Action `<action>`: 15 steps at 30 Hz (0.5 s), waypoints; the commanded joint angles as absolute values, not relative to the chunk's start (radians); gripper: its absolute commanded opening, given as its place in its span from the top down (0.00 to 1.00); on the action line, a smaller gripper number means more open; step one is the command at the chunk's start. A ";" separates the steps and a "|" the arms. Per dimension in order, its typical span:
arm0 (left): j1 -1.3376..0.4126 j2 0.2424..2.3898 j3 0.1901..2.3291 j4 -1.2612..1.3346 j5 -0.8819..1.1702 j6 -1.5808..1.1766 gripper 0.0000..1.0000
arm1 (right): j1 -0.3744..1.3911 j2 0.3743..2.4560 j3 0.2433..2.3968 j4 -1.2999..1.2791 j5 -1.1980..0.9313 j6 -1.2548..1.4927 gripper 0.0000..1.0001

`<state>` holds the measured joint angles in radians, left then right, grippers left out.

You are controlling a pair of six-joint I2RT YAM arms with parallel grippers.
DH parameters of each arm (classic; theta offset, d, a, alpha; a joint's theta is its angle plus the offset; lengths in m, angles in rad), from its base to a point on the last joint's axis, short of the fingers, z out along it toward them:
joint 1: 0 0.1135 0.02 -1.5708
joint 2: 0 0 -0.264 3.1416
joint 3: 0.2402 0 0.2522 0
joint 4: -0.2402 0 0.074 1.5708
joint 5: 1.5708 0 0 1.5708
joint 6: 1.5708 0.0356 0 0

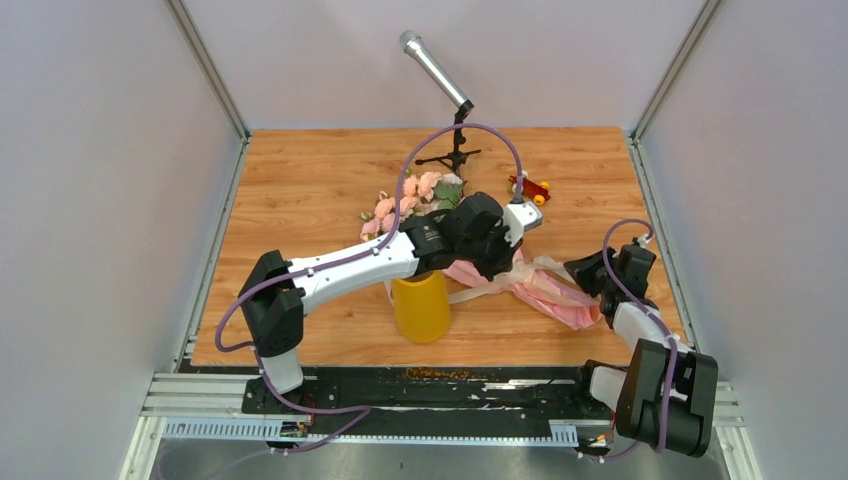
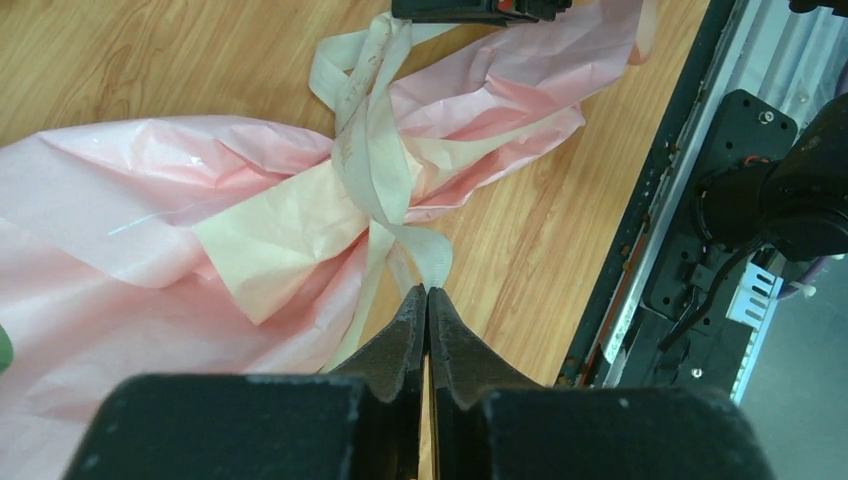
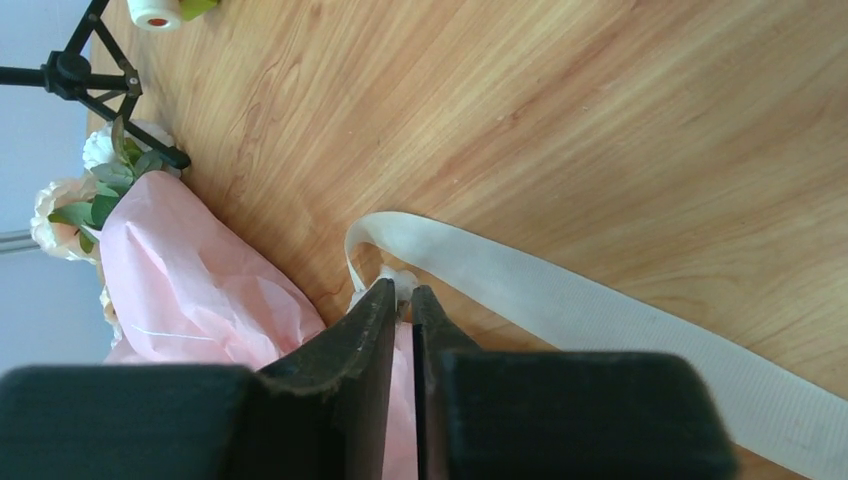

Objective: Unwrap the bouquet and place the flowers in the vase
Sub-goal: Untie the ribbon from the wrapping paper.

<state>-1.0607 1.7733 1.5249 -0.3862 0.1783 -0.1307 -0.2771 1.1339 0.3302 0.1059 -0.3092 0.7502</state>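
Note:
The bouquet (image 1: pixel 560 300) lies across the table, its pink paper (image 2: pixel 120 200) crumpled and still tied at the waist by the beige ribbon (image 2: pixel 370 160). The flowers (image 1: pixel 405 200) stick out at its far end, pink and peach heads with leaves (image 3: pixel 60 205). The yellow vase (image 1: pixel 420 305) stands upright near the front, under my left arm. My left gripper (image 2: pixel 428 290) is above the bundle's middle, jaws pressed together on a ribbon end. My right gripper (image 3: pixel 400 290) sits at the bundle's right end (image 1: pixel 580 272), jaws nearly together on a fold of ribbon (image 3: pixel 560 300).
A microphone on a black tripod stand (image 1: pixel 440 75) rises at the back, one leg close to the flowers (image 3: pixel 90 75). A small red and yellow toy (image 1: pixel 530 188) lies behind the bouquet. The black rail (image 1: pixel 450 385) runs along the table's near edge, and walls close both sides.

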 commanded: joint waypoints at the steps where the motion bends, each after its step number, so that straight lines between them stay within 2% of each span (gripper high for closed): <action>1: -1.065 1.724 1.538 -0.395 0.189 -0.098 0.81 | -0.284 1.114 0.372 0.136 -0.366 0.720 0.82; 4: -1.065 1.737 1.570 -0.413 0.182 -0.096 0.64 | -0.283 1.084 0.377 0.111 -0.378 0.706 0.72; 6: -1.066 1.749 1.605 -0.426 0.179 -0.093 0.46 | -0.283 1.055 0.382 0.087 -0.378 0.694 0.63; 8: -1.065 1.765 1.645 -0.440 0.172 -0.090 0.35 | -0.283 1.023 0.388 0.055 -0.374 0.678 0.55; 11: -1.065 1.806 1.715 -0.473 0.162 -0.084 0.27 | -0.283 0.967 0.402 0.006 -0.362 0.651 0.46; 15: -1.066 1.910 1.837 -0.570 0.126 -0.099 0.25 | -0.282 0.888 0.416 -0.067 -0.380 0.628 0.42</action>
<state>-1.0607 1.8271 1.7321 -0.4908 0.1608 -0.1009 -0.2783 0.9577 0.3641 -0.0040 -0.3611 0.6788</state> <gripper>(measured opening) 0.749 0.572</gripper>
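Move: The left fingertips hold a ribbon end; the ribbon crossing on the paper's waist lies about 6 cm ahead, 8 cm right and 15 cm below. The vase's middle is some 14 cm left of that hand, 3 cm back and 6 cm lower. From the right hand, low with ribbon at its fingertips, the crossing is about 12 cm left, level and 2 cm lower; the paper tail is 8 cm back, 4 cm right. Both hands open wide, let go of the ribbon and rise about 4 cm, the left also drifting rightward. ##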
